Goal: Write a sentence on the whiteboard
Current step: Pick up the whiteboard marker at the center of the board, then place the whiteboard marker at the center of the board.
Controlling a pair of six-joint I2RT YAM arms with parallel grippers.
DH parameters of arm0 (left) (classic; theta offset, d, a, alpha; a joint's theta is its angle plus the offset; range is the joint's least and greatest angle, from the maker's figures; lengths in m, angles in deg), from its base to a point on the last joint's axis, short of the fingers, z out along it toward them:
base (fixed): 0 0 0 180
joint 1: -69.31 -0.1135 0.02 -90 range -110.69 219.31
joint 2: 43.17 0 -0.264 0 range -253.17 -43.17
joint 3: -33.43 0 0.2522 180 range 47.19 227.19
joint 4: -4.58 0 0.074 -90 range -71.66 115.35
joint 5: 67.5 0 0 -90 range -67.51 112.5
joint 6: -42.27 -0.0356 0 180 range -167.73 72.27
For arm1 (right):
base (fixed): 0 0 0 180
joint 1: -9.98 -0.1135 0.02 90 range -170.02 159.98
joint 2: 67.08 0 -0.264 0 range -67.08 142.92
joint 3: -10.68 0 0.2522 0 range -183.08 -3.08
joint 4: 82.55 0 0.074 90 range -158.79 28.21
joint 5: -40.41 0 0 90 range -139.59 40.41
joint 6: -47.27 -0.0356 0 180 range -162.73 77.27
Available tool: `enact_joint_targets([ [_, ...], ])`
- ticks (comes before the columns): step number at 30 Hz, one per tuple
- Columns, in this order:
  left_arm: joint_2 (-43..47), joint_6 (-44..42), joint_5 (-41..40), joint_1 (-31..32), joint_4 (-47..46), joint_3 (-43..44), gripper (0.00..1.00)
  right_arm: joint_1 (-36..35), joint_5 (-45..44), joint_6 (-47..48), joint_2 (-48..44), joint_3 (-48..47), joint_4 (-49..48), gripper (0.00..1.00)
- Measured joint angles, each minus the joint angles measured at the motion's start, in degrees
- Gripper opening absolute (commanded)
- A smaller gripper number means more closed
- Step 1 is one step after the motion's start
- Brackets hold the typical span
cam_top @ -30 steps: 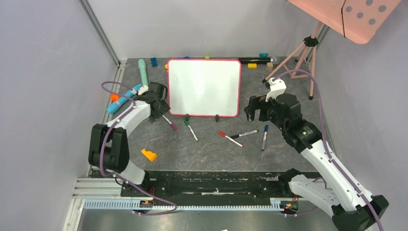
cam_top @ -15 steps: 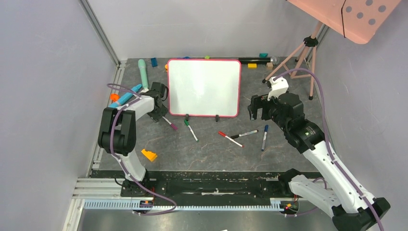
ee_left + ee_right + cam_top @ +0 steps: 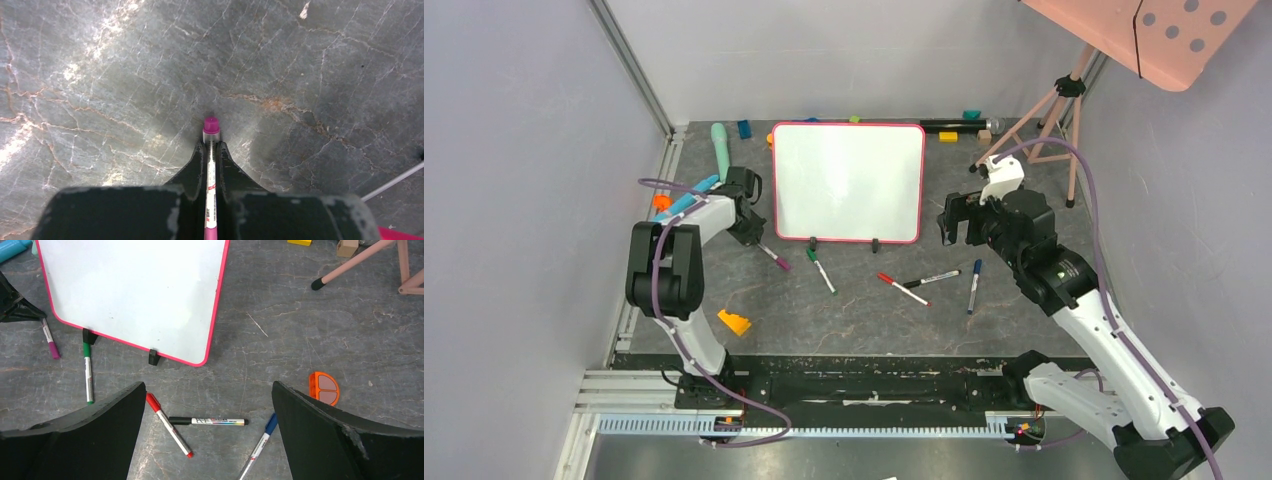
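The whiteboard [image 3: 848,180] with its pink-red frame lies flat at the table's back centre, also seen in the right wrist view [image 3: 130,290]. Its face is plain white, and the sentence is not in view. My left gripper [image 3: 749,232] is down at the board's lower left corner, shut on a purple marker [image 3: 211,125] that lies on the table. The marker's tail end sticks out past the fingertips [image 3: 197,160], and its cap end [image 3: 776,258] trails toward me. My right gripper [image 3: 956,225] hovers open to the right of the board, with nothing between its fingers [image 3: 120,410].
Loose on the table in front of the board are a green marker [image 3: 821,270], a red marker [image 3: 904,289], a black marker [image 3: 937,278] and a blue marker [image 3: 974,285]. An orange wedge [image 3: 734,322] lies front left. A pink tripod [image 3: 1054,120] stands back right.
My left gripper has closed from open onto the purple marker while the left arm came down toward the table. The right arm has barely moved.
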Motion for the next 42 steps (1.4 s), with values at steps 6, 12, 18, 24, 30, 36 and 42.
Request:
enact_joint_targets([
  [6, 5.0, -0.2, 1.4, 0.0, 4.0, -1.4, 0.02, 0.0, 2.9, -1.2, -0.2, 0.1, -0.3, 0.98],
  [12, 21.2, -2.4, 7.4, 0.0, 4.2, -1.7, 0.02, 0.0, 10.7, -3.2, 3.3, 0.0, -1.3, 0.98],
  [18, 31.4, -6.6, 22.1, 7.1, -12.4, -4.0, 0.02, 0.0, 18.9, -5.1, 10.0, -3.5, -0.4, 0.98],
  [24, 31.1, -10.6, 33.5, 20.9, -26.1, -5.3, 0.02, 0.0, 28.5, -5.9, 12.9, -9.0, -0.4, 0.95],
  [30, 31.9, -15.0, 43.5, 28.5, -41.6, -7.9, 0.02, 0.0, 41.3, -5.0, 17.0, -15.0, 2.2, 0.92],
  [36, 34.0, -18.4, 46.2, 30.9, -48.6, -8.3, 0.02, 0.0, 46.6, -6.0, 15.1, -12.4, 1.2, 0.84],
  [42, 34.1, -18.8, 45.9, 33.5, -51.7, -8.3, 0.02, 0.0, 49.9, -8.6, 13.9, -9.7, -1.7, 0.66],
])
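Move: The left hand already pinches the purple marker near one end, on the table; the right gripper it is brought to hangs about 47 cm to its right, 9 back and 25 higher. The whiteboard's middle is some 18 cm ahead and 22 right of it, the green marker 8 back and 15 right. From the right hand, the purple marker lies about 44 cm left, 6 ahead and 26 below; the red marker is 11 left, 4 back, the black one 4 left, 1 back, both equally low. Up some 34 cm and about 30 cm to the right, drawing back roughly 15 cm, the left hand carries the pinched purple marker to the right gripper, its fingers swinging from downward to point right. The open right hand comes about 13 cm left and 6 back to meet it, turning some 40 degrees counter-clockwise, and starts closing near the marker's free end; its contact can't be seen. ##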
